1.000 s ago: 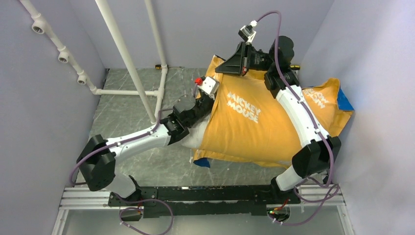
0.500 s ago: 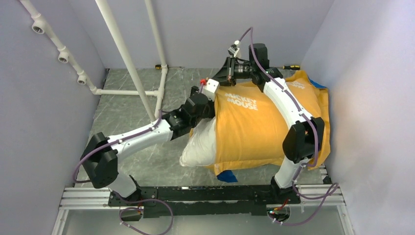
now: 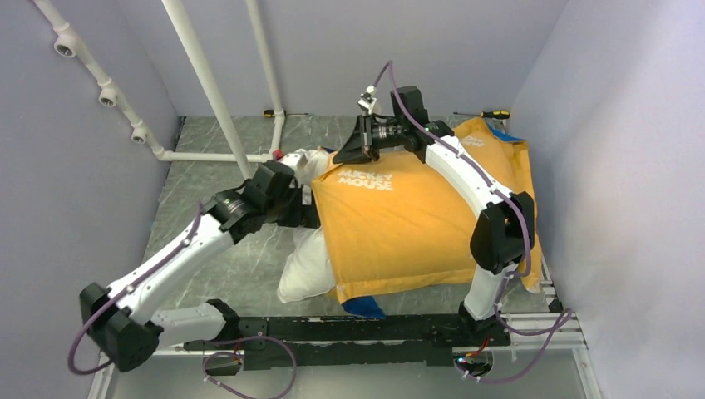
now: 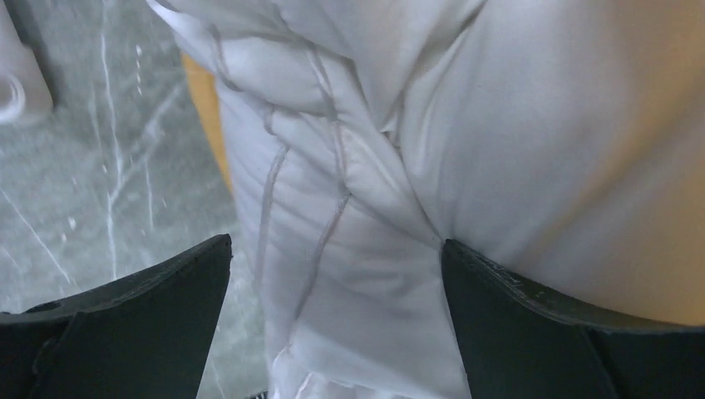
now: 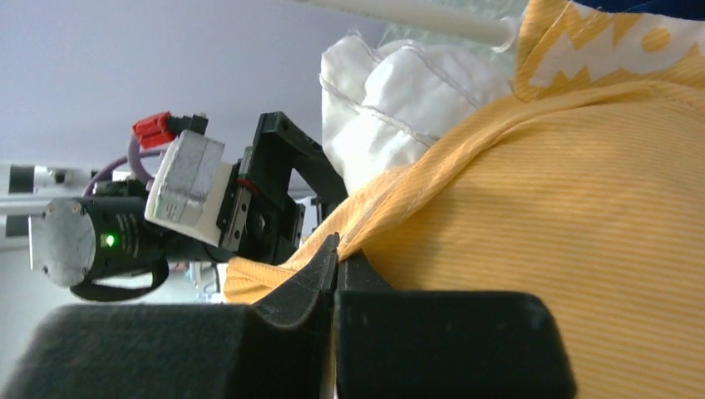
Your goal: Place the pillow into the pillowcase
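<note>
The yellow-orange pillowcase point(image 3: 407, 224) with white lettering lies across the table's right half, and a blue corner shows at its near edge. The white pillow point(image 3: 303, 266) sticks out of its left side. My right gripper point(image 3: 345, 154) is shut on the pillowcase's far left hem point(image 5: 374, 220), with the pillow's piped corner point(image 5: 399, 91) bulging just beyond it. My left gripper point(image 3: 303, 212) is open at the pillow's exposed end. In the left wrist view the pillow point(image 4: 499, 125) fills the space between its spread fingers point(image 4: 150, 316) without being pinched.
White pipes point(image 3: 212, 91) rise over the back left of the grey marbled table point(image 3: 208, 166). One screwdriver point(image 3: 490, 115) lies by the back wall at the right and another point(image 3: 273, 113) at the pipe's foot. Purple walls close in on both sides.
My left gripper has opened, let go and pulled back to the left. The right arm has dragged the pillowcase with the pillow leftward and turned it, so more white pillow shows at the left.
</note>
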Tool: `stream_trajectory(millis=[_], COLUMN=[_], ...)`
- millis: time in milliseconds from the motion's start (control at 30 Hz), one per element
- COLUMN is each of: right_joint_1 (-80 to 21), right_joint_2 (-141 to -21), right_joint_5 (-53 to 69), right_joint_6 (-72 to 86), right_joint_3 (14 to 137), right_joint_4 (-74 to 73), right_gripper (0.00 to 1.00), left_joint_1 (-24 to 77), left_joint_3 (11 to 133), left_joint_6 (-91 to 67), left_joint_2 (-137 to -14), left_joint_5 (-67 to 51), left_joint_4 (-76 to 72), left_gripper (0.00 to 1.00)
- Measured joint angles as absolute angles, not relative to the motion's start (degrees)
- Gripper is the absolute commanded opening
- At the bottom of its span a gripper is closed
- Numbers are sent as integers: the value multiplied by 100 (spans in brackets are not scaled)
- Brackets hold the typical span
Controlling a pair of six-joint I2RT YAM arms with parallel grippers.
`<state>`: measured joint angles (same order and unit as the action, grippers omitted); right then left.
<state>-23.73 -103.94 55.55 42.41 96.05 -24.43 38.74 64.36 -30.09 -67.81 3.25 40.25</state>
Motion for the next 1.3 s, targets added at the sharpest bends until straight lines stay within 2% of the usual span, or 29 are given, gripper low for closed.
stream_trajectory(millis=[100, 300, 500, 633, 700, 767, 867, 967, 1033, 1300], right_joint_1=[-2486, -1986, -1922, -1997, -1999, -1999, -2023, -2128, -2215, -2469], right_joint_2=[-10392, -10429, -10429, -10429, -10429, -10429, -10427, -10427, -10422, -10099], right_joint_5=[5548, 5083, 4807, 4814, 4849, 4901, 5030, 5166, 5218, 5172], right_joint_6=[4182, 4108, 3983, 3946, 4021, 4115, 4263, 4451, 4633, 6160], right_joint_3=[9623, 9605, 9605, 9607, 9607, 9607, 9607, 9607, 9605, 9142], right_joint_4=[-2403, -2287, -2145, -2139, -2078, -2003, -1909, -1787, -1634, -67], right_gripper=[0, 0, 0, 0, 0, 0, 0, 0, 0, 0], left_joint_1=[3774, 3599, 3594, 3590, 3592, 3592, 3592, 3592, 3590, 3916], left_joint_3=[6320, 6573, 6420, 5863, 5408, 5009, 4480, 4088, 3968, 3946], left_joint_6=[-3330, -3804, -3861, -3870, -3879, -3885, -3874, -3835, -3837, -3795], left_joint_2=[-6235, -4993, -5227, -5013, -4775, -4705, -4934, -5463, -5830, -8138], left_joint_5=[38, 51, -132, -690, -991, -1181, -1468, -1822, -2014, -2565], left_joint_4=[4460, 5804, 6217, 5865, 5443, 4960, 3844, 2399, 1529, -3081], left_gripper=[100, 99, 99, 97, 84, 59, 29, 15, 1, 0])
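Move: The open left fingers are at the pillow end, with the middle of the pillowcase opening about 6 cm to their right and 2 cm nearer. The pillow's near corner sticks out 13 cm back and some 8 cm lower; its far bulge is 10 cm ahead. The right hand still pinches the hem corner; from it the opening's middle lies 12 cm back, 2 cm left and 8 cm down, and the far bulge 6 cm left. Left draws back about 10 cm, shuts, then pushes some 18 cm rightward into the opening; right lifts hem. ##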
